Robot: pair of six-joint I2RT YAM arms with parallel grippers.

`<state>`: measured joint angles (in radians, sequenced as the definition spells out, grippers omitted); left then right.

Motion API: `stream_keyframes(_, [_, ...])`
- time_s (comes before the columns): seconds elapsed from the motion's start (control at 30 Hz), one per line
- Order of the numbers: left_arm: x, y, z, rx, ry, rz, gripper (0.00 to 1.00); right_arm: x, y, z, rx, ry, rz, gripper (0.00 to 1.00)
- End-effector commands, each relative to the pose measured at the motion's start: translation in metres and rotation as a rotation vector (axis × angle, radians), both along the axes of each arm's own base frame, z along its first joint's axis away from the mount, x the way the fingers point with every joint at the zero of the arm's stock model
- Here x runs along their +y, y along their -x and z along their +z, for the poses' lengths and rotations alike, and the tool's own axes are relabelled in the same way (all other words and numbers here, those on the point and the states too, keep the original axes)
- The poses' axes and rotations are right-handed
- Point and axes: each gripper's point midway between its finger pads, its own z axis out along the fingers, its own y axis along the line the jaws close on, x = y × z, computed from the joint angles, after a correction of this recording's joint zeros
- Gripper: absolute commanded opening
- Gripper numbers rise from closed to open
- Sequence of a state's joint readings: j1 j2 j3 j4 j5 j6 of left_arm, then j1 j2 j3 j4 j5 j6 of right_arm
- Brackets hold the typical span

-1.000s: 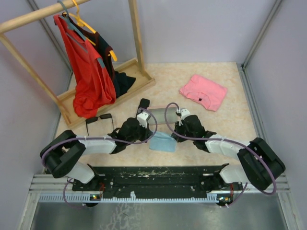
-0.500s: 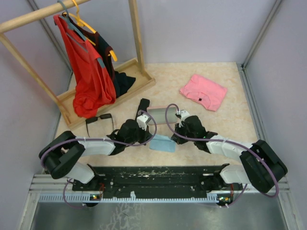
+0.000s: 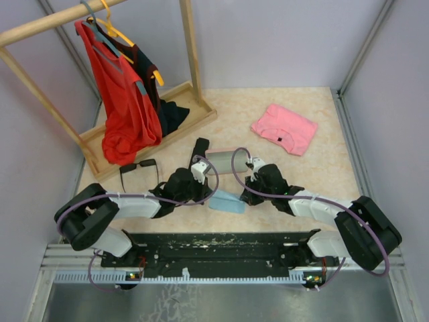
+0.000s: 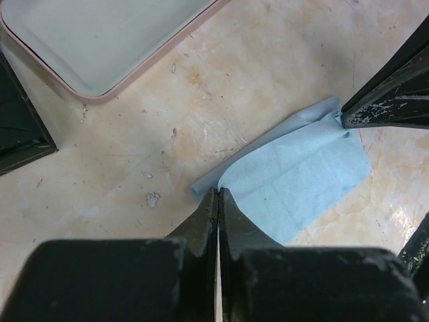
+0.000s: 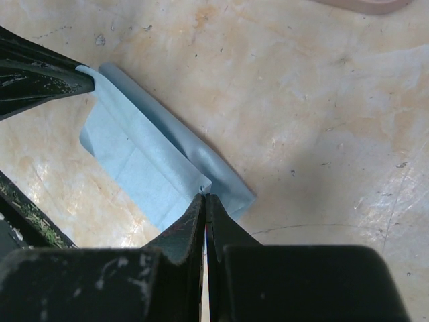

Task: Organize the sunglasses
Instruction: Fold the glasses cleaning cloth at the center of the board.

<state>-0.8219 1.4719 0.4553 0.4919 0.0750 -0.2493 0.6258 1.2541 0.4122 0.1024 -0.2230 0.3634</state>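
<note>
A black pair of sunglasses point(image 3: 139, 170) lies unfolded on the table, behind the left arm. A light blue cloth point(image 3: 224, 202) lies between the grippers, folded over on itself. My left gripper point(image 4: 218, 192) is shut on the cloth's point(image 4: 301, 178) left corner. At the opposite corner of the cloth point(image 5: 137, 168), my right gripper point(image 5: 204, 196) is shut on it. In the top view the left gripper point(image 3: 212, 190) and right gripper point(image 3: 245, 194) sit at the cloth's two ends. An open pink case point(image 3: 223, 161) lies just beyond them.
A black case point(image 3: 200, 145) stands left of the pink case point(image 4: 100, 33). A folded pink shirt point(image 3: 284, 127) lies at the back right. A wooden clothes rack point(image 3: 191, 47) with a red garment point(image 3: 124, 100) fills the back left.
Both grippers have drawn the cloth's edge over, so the cloth is folded narrower than a second ago. The sunglasses and cases have not moved.
</note>
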Motion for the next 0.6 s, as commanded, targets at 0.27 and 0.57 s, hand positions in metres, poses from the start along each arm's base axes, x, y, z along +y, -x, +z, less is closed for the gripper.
stream_keyframes(0.27, [0.001, 0.008, -0.006, 0.037, 0.02, -0.013, 0.0, 0.009, 0.001, 0.012, -0.019, -0.043, 0.024, 0.11])
stream_keyframes(0.57, [0.004, 0.015, -0.006, 0.053, 0.034, -0.015, 0.07, 0.014, 0.007, 0.022, -0.025, -0.079, 0.062, 0.27])
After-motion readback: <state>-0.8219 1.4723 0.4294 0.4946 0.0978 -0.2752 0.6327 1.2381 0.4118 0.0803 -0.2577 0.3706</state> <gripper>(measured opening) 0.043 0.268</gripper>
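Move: The light-blue cleaning cloth's far flap is pinched by both hands. The cloth's middle lies about 3 cm back, 5 cm right of and 2 cm below the left hand, and some 2 cm back, 5 cm left of and 2 cm below the right. From the left hand, the pink-rimmed tray sits about 10 cm ahead and 5 cm right, the black case roughly 13 cm ahead and 4 cm left, both a little lower. The cloth's lifted flap is drawn back over its near part and lowered: the left hand, still pinching its corner with shut fingers, eases back and down about 1 cm each. The right hand slides back about 1 cm while its fingers open by roughly a quarter, ending the pinch on its corner, which still touches one fingertip. ##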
